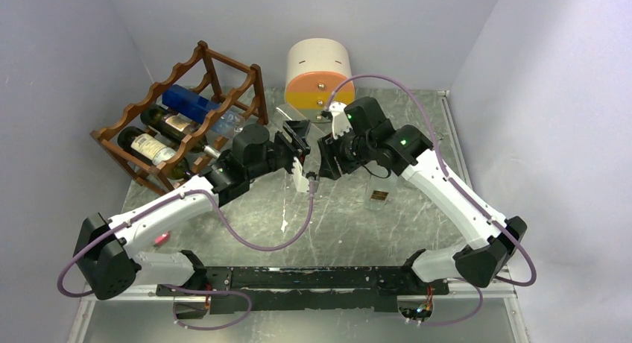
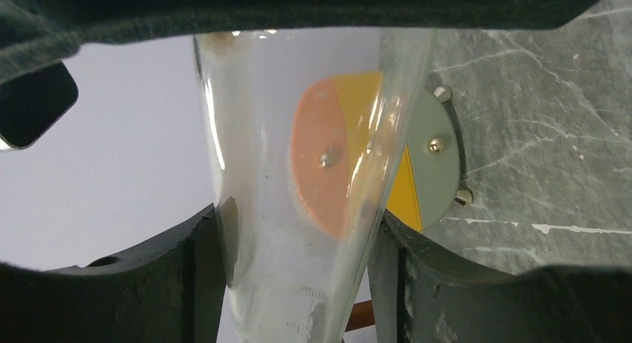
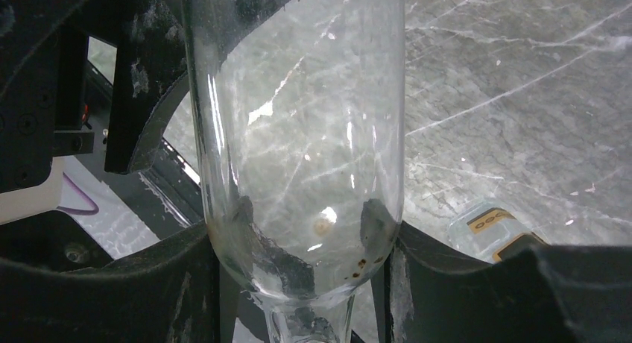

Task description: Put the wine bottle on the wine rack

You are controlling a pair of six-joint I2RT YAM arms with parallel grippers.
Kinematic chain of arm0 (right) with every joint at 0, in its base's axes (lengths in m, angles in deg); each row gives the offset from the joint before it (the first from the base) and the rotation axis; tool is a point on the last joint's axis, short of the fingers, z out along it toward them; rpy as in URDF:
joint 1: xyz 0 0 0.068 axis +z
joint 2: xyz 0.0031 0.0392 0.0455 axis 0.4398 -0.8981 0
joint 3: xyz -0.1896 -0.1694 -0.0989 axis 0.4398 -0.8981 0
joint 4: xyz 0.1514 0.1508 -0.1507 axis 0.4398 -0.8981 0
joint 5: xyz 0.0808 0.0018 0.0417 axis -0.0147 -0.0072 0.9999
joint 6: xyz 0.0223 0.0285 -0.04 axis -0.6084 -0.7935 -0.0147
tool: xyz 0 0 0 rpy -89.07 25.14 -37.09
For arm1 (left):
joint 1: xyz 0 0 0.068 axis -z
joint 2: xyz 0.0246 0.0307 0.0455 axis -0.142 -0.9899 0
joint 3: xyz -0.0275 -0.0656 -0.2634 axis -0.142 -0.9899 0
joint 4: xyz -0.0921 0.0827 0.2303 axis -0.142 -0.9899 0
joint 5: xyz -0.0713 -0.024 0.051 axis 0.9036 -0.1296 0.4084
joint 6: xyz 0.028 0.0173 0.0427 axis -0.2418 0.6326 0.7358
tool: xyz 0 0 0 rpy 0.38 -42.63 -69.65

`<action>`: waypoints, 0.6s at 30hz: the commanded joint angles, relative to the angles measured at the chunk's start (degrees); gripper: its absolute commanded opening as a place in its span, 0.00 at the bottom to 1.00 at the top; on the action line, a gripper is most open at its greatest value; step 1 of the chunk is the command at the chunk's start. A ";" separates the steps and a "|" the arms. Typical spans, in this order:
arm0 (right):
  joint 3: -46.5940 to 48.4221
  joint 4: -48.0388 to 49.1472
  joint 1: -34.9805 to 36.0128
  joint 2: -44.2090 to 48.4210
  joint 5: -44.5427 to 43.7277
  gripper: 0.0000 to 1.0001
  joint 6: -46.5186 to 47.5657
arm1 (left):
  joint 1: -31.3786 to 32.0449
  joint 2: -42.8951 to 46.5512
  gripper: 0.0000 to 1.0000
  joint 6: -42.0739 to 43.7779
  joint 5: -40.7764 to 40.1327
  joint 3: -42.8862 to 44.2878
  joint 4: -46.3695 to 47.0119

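A clear glass wine bottle (image 2: 283, 171) hangs above the table centre, held from both sides. My left gripper (image 2: 298, 231) is shut on it, both pads pressed flat on the tapering glass. From the other side my right gripper (image 3: 302, 238) is shut on the bottle's (image 3: 298, 134) rounded shoulder, with dark contact patches on each side. In the top view the two grippers (image 1: 298, 153) (image 1: 328, 153) face each other and the glass barely shows between them. The reddish-brown wine rack (image 1: 153, 89) stands at the far left, behind my left arm.
The rack holds a blue bottle (image 1: 190, 103) and two dark labelled bottles (image 1: 168, 123) (image 1: 149, 145). A cream-and-orange drawer box (image 1: 319, 71) stands at the back centre. A small clear container with a brown label (image 1: 378, 195) lies on the marble table beside my right arm.
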 commanded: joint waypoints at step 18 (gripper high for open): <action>0.09 8.20 -0.17 7.50 -10.73 0.00 -3.03 | 0.75 5.86 0.99 -10.68 -0.38 1.26 3.63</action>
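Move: Both hands still hold the clear bottle, the left near its base, the right at its shoulder. From the left hand the wine rack's middle lies some 33 cm left, 17 cm ahead and 16 cm below; the drawer cabinet about 25 cm ahead, 5 cm right. From the right hand the rack is roughly 38 cm left, 25 cm ahead and 12 cm below, the cabinet 33 cm ahead and 1 cm left, the square bottle 15 cm right and 2 cm ahead. Upward together at first, both hands raise the clear bottle; then the left spreads its fingers wide and lets go of the base end, rising about 4 cm in all, easing slightly back and rolling its left side down some 10 degrees. The right keeps its grip at the shoulder, rises nearly 3 cm, then draws right and forward, turning a little clockwise and tipping up. ##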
